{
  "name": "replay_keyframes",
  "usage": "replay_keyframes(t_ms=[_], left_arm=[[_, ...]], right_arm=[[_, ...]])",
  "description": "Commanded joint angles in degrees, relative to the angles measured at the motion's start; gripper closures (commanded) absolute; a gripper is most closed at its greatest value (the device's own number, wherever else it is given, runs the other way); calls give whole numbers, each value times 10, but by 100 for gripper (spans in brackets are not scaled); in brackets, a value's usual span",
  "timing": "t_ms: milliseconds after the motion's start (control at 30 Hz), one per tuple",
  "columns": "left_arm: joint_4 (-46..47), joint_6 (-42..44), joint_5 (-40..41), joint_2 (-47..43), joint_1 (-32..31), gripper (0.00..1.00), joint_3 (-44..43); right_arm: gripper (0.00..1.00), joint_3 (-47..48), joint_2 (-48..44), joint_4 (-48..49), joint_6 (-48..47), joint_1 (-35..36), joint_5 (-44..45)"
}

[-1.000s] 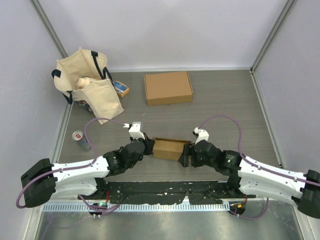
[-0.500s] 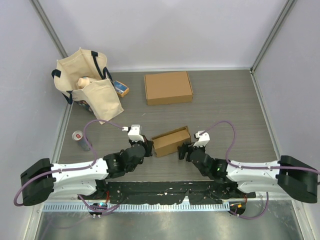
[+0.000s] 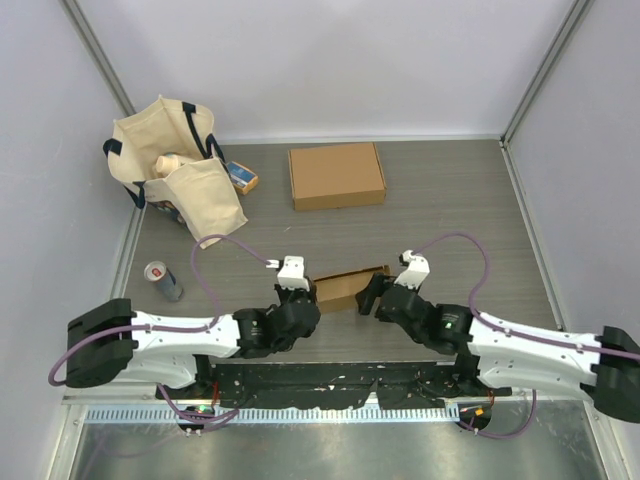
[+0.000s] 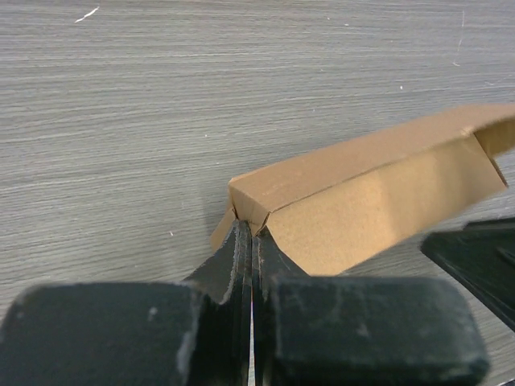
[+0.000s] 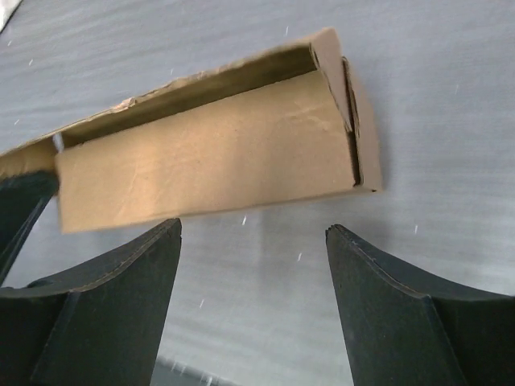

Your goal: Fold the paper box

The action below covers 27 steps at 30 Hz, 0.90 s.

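Note:
A small brown paper box [image 3: 350, 286], partly folded with its long flap open, hangs just above the table between my two arms. My left gripper [image 3: 311, 293] is shut on the box's left end; in the left wrist view its fingertips [image 4: 241, 241] pinch the corner of the paper box [image 4: 370, 193]. My right gripper [image 3: 368, 297] stands open just short of the box's right end. In the right wrist view the paper box [image 5: 209, 153] lies beyond the right gripper [image 5: 253, 229], with only table between the fingers.
A flat closed cardboard box [image 3: 337, 176] lies at the back centre. A cream tote bag [image 3: 175, 165] with items in it sits at the back left, a small blue packet [image 3: 241, 177] beside it. A drink can [image 3: 160, 279] stands on the left.
My right gripper has come off the box's right end and stands back from it, open. My left arm has shifted right with the box, which now lies at a slant.

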State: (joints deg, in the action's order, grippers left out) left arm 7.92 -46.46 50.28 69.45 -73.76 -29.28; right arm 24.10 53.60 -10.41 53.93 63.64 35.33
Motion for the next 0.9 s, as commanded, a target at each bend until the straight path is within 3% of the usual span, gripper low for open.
replay_keyframes(t_ms=[0, 133, 233, 267, 333, 467, 667, 767, 867], left_arm=[[-94, -22, 40, 31, -20, 100, -24], [-105, -35, 48, 48, -26, 100, -32], [-120, -38, 61, 53, -33, 100, -42], [-128, -41, 63, 54, -35, 100, -46], [-136, -44, 68, 53, -39, 100, -49], [-139, -43, 71, 53, -46, 100, -51], [-150, -46, 84, 59, -55, 100, -57], [-157, -52, 90, 63, -57, 100, -61], [-169, -56, 95, 67, -59, 100, -67]], right_arm=[[22, 44, -82, -220, 131, -3, -112], [22, 80, -174, -242, 179, -11, -149], [15, 113, -178, -239, 256, -32, -155], [6, 125, -175, -225, 274, -37, -160], [0, 125, -180, -199, 325, -44, -150], [0, 92, -206, -169, 422, -52, -124], [0, 73, -178, -211, 510, -91, -187], [0, 70, -147, -179, 514, -113, -229], [0, 103, -96, -210, 511, -124, -246]])
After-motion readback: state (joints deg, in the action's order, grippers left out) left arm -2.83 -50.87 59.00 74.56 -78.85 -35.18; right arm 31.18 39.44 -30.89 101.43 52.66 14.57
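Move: Just ahead of the open right hand, some 5 cm out, 4 cm to its right and nearly level, is the right end of the small paper box; the box's middle is about 3 cm ahead and 4 cm to its left. The left hand already pinches the left end by its upper corner, with that middle some 9 cm to its right, 2 cm ahead and slightly lower. From the right hand, the flat closed box lies about 24 cm ahead, 6 cm left and 6 cm lower. Pulling back about 4 cm, then rising to roughly 10 cm above its start, the right hand eases slightly forward and sinks some 4 cm over the box's right end. On the way its jaws spread fully and it rolls about 55 degrees, left side up, fingers turning further leftward. The left hand keeps its pinch, drawing back 1 cm with a small roll. ##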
